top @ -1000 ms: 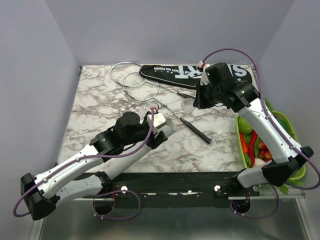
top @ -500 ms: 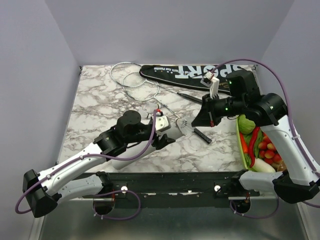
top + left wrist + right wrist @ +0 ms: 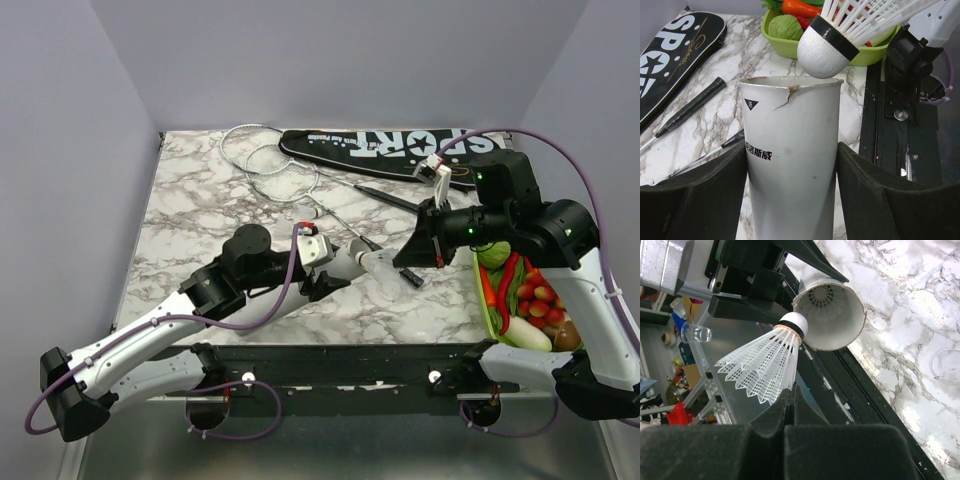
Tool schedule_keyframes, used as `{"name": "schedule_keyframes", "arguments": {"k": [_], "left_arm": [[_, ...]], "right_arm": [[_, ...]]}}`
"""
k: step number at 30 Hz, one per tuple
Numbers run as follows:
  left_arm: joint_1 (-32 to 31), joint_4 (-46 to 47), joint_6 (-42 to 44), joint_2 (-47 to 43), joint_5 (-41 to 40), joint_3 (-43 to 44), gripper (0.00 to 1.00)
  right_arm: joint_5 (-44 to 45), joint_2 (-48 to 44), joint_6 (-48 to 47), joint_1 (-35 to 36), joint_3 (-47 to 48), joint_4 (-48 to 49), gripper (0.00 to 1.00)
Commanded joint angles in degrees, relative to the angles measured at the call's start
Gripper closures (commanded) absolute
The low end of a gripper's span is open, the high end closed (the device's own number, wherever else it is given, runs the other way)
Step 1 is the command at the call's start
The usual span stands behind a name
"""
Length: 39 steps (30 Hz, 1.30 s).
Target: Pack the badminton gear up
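Note:
My left gripper (image 3: 322,268) is shut on a white shuttlecock tube (image 3: 345,264), which lies tilted with its open mouth to the right. In the left wrist view the tube (image 3: 790,150) stands between my fingers. My right gripper (image 3: 406,260) is shut on the skirt of a white plastic shuttlecock (image 3: 384,260). Its cork tip (image 3: 794,322) is at the rim of the tube's mouth (image 3: 832,315), with another shuttlecock (image 3: 821,296) deep inside. Two rackets lie at the back, hoops (image 3: 270,160) overlapping, black stems (image 3: 385,197) pointing right. The black SPORT bag (image 3: 390,147) lies along the back edge.
A green basket (image 3: 478,290) of vegetables stands at the table's right edge, under my right arm. One racket stem (image 3: 412,277) runs below the shuttlecock and my right gripper. The black front rail (image 3: 350,360) lies close below the tube.
My right arm swung from beside the bag to the middle of the table with the shuttlecock. My left gripper turned the tube to the right, and the shuttlecock's tip now meets its mouth.

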Motion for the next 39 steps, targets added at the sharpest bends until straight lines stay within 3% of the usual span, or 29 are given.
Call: {"name": "schedule_keyframes", "arguments": {"k": [1, 15, 30, 39], "left_arm": [[-0.4, 2.2, -0.2, -2.6, 2.8, -0.8, 1.00], [-0.4, 4.1, -1.7, -5.4, 3.6, -3.1, 1.00], [-1.2, 7.2, -0.9, -2.8, 1.7, -2.3, 1.00], [-1.2, 7.6, 0.9, -1.5, -3.5, -0.9, 1.00]], "right_arm": [[-1.0, -1.0, 1.6, 0.4, 0.1, -1.6, 0.99], [-4.1, 6.9, 2.0, 0.5, -1.1, 0.6, 0.99], [5.5, 18.0, 5.8, 5.5, 6.8, -0.9, 0.99], [13.8, 21.4, 7.6, 11.3, 4.5, -1.7, 0.99]]}}
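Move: The right hand grips the shuttlecock by its skirt, cork towards the open tube mouth, which lies about 6 cm to its left, 4 cm ahead and 5 cm lower. Far below, the near racket handle is about 18 cm ahead and 2 cm to the right; the vegetable basket is some 38 cm right and 12 cm ahead. From the left hand, clasping the tube, the mouth is about 5 cm right, 3 cm ahead and slightly higher. Still pinching the skirt, the right hand feeds the shuttlecock cork-first into the tube mouth until its shut fingertips are inside the rim: after a brief hold, down and forward with some left, then left and down, about 10 cm in all, fingers tipping some 15 degrees lower. The left hand keeps its grip on the tube, easing back and up about 2 cm, then nearly returning. ##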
